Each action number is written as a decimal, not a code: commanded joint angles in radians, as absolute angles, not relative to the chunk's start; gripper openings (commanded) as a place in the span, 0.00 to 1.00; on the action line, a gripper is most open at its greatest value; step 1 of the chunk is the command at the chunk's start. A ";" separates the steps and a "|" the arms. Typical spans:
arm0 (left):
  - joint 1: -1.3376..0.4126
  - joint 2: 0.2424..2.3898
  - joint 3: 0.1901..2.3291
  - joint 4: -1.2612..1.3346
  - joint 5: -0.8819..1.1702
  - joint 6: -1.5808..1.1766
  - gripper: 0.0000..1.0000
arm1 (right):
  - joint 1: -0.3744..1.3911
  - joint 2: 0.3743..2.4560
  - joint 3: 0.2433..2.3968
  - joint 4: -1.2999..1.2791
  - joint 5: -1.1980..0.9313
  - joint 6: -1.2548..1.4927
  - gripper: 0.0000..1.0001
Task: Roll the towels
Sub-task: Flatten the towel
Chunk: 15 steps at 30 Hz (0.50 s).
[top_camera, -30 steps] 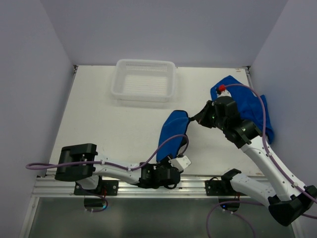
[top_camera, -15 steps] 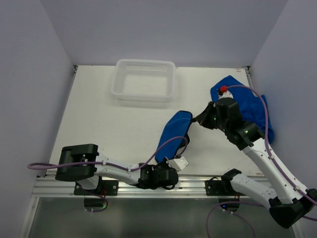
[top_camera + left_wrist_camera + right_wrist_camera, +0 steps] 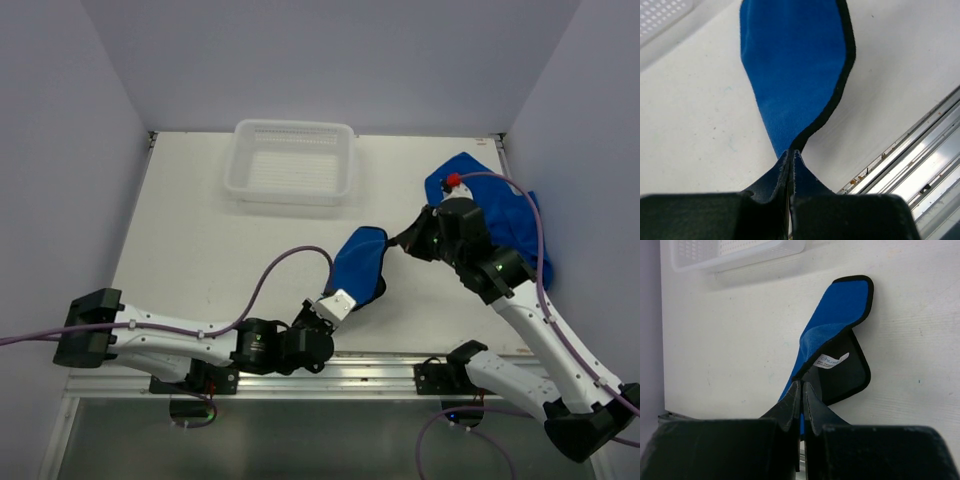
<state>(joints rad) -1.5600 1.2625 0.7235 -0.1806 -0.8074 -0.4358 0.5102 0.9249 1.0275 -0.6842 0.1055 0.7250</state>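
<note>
One blue towel [image 3: 360, 260] is stretched between my two grippers near the middle of the table. My left gripper [image 3: 345, 296] is shut on its near end, and the left wrist view shows the cloth [image 3: 795, 65] running away from the closed left gripper [image 3: 791, 152]. My right gripper [image 3: 396, 243] is shut on its far right corner; the right wrist view shows the towel [image 3: 840, 305] hanging folded from the right gripper [image 3: 801, 384], with a white label [image 3: 831, 360] on its dark underside. A second blue towel [image 3: 505, 215] lies crumpled at the back right, partly under the right arm.
A white plastic basket [image 3: 240, 178] stands at the back centre, also seen as the basket [image 3: 790, 247] in the right wrist view. The aluminium rail [image 3: 400, 372] runs along the near table edge. Walls close in the left, back and right sides.
My left gripper has closed on the towel's near end and its arm has swung left, stretching low along the front. The right gripper has kept its grip and barely moved.
</note>
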 commanded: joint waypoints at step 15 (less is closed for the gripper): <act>-1.566 0.856 0.862 -0.465 -1.005 -0.643 0.00 | 0.509 0.798 1.157 -0.842 0.062 0.782 0.00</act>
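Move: Held between the hands, the towel has one corner in the right fingers and its near end at the closed left fingertips; its middle is about 7 cm ahead, 7 cm right and 2 cm above the left hand, and some 6 cm back, 7 cm left and 10 cm below the right hand. The basket stands roughly 45 cm ahead and 10 cm left of the left hand, 6 cm lower. A second blue towel lies about 33 cm right, 21 cm ahead and 22 cm below the right hand. Rising quickly by about 11 cm, the left hand also swings some 6 cm left, its shut fingers coming free of the towel's near end as the wrist rolls its left side down and turns counter-clockwise. The right hand keeps its pinch on the corner and, slowly at first, lifts about 4.5 cm while drawing back a little. ##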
